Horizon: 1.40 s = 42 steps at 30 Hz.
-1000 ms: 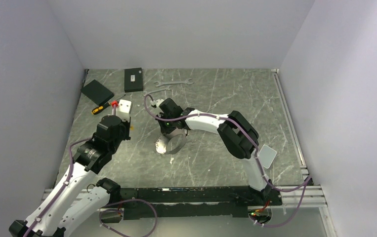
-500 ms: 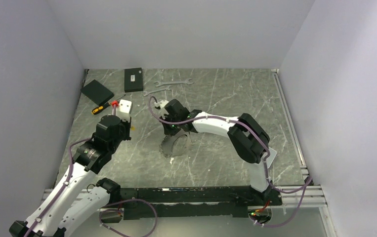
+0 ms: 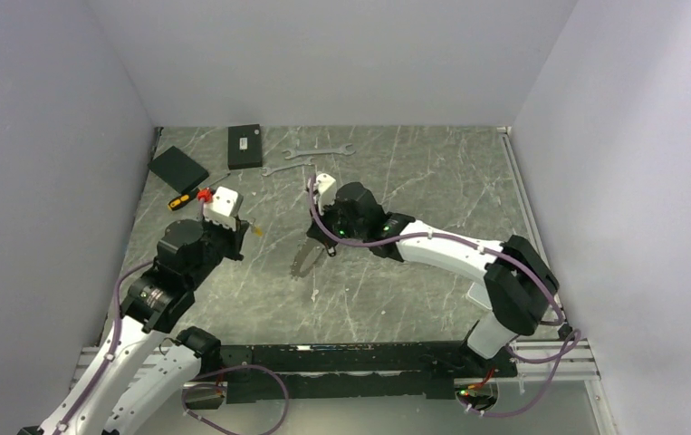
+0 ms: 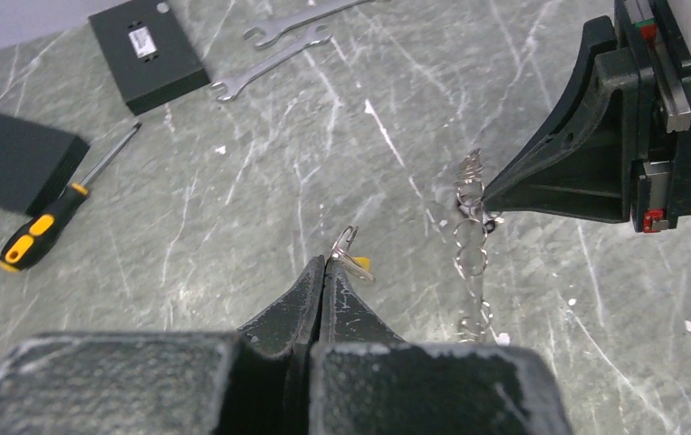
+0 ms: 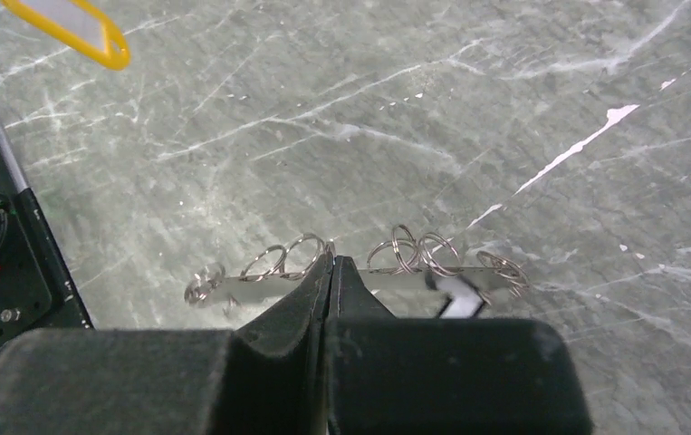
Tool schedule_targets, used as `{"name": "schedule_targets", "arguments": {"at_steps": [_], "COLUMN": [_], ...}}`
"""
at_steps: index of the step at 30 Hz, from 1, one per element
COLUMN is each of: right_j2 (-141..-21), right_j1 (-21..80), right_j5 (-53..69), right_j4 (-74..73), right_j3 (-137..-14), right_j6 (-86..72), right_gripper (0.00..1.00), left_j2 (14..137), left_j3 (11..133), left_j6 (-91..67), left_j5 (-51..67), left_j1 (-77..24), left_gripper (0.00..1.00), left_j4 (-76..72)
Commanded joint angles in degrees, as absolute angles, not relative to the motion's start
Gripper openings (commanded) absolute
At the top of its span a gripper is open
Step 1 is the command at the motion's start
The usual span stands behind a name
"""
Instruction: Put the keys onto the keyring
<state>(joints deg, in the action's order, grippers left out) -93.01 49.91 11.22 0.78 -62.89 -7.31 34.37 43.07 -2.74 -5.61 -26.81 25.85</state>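
Note:
My left gripper [image 4: 327,261] is shut on a key, a yellow-rimmed tag on a small silvery split ring; in the top view the gripper [image 3: 244,228] holds the key [image 3: 258,232] left of centre. My right gripper [image 5: 332,263] is shut on the keyring [image 5: 260,286], a thin silvery band carrying several small split rings. In the top view the right gripper [image 3: 323,246] holds the keyring [image 3: 305,263] edge-on above the table. In the left wrist view the keyring [image 4: 471,243] hangs from the right gripper's fingertips [image 4: 504,186], a short way right of the key.
Two flat silver wrenches [image 3: 319,152] lie at the back, with a black box [image 3: 244,146], a black pad [image 3: 178,167] and a yellow-handled screwdriver [image 3: 183,199] at the back left. The yellow-rimmed tag [image 5: 70,27] shows at the right wrist view's top left.
The right arm has risen, carrying the keyring up so it now hangs edge-on. The left gripper has moved a little forward and right with the key.

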Motion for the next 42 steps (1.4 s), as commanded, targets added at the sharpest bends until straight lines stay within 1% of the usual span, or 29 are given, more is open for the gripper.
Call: {"name": "schedule_targets", "arguments": {"at_steps": [1, 11, 18, 24, 28, 34, 39, 42], "right_j2": [-88.1, -85.0, -82.1, -80.3, -79.7, -79.6, -80.4, -80.8], "right_j1": [50.1, 50.1, 50.2, 50.3, 50.4, 50.4, 50.4, 50.4], "right_j5": [11.9, 14.2, 20.1, 22.2, 23.6, 25.2, 25.8, 24.2], "right_j4": [9.2, 12.7, 15.9, 14.7, 14.5, 15.0, 15.2, 14.1], "right_j3": [-59.5, -56.2, -53.7, -53.8, -53.9, -53.9, -54.7, -55.6], "right_j6": [-6.4, -6.2, -5.2, -4.8, -5.0, -5.7, -6.8, -7.0], "right_gripper": [0.00, 0.00, 0.00, 0.00, 0.00, 0.00, 0.00, 0.00], "left_j2": [33.6, 38.9, 42.3, 45.5, 48.4, 52.9, 54.5, 55.0], "left_j3": [42.3, 43.5, 43.8, 44.2, 46.2, 49.2, 48.4, 48.1], "left_j6": [-2.5, -2.9, -2.7, -1.6, -0.7, 4.6, 4.2, 4.1], "left_j5": [-0.2, 8.6, 13.5, 18.6, 20.5, 23.1, 25.7, 26.6], "left_j1": [-26.5, -26.5, -26.5, -26.5, -26.5, -26.5, -26.5, -26.4], "left_gripper": [0.00, 0.00, 0.00, 0.00, 0.00, 0.00, 0.00, 0.00], "left_j4": [21.5, 20.6, 18.5, 16.4, 17.4, 19.4, 17.4, 17.4]}}
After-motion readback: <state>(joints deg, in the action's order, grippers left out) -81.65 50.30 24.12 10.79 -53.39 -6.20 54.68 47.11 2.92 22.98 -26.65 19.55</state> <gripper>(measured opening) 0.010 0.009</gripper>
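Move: The keyring, the metal band with loops held in the right gripper, lies about 12 cm to the left gripper's right, level with it fore and aft, and 12 cm lower. The keys pinched in the left gripper are roughly 12 cm left, 2 cm back and 8 cm up from the right hand. On the table some 24 cm below the left gripper, the small wrench lies 31 cm ahead and 7 cm right, the screwdriver 25 cm ahead and 16 cm left. Bring the left gripper about 9 cm to the right and a little down towards the keyring, swinging it nearly 30 degrees clockwise and tipping its fingers slightly down, keeping the keys' split ring pinched. Meanwhile draw the right gripper back and up, about 5 cm each, turning it slightly counter-clockwise and keeping the band gripped, so its loops come up to the keys. ##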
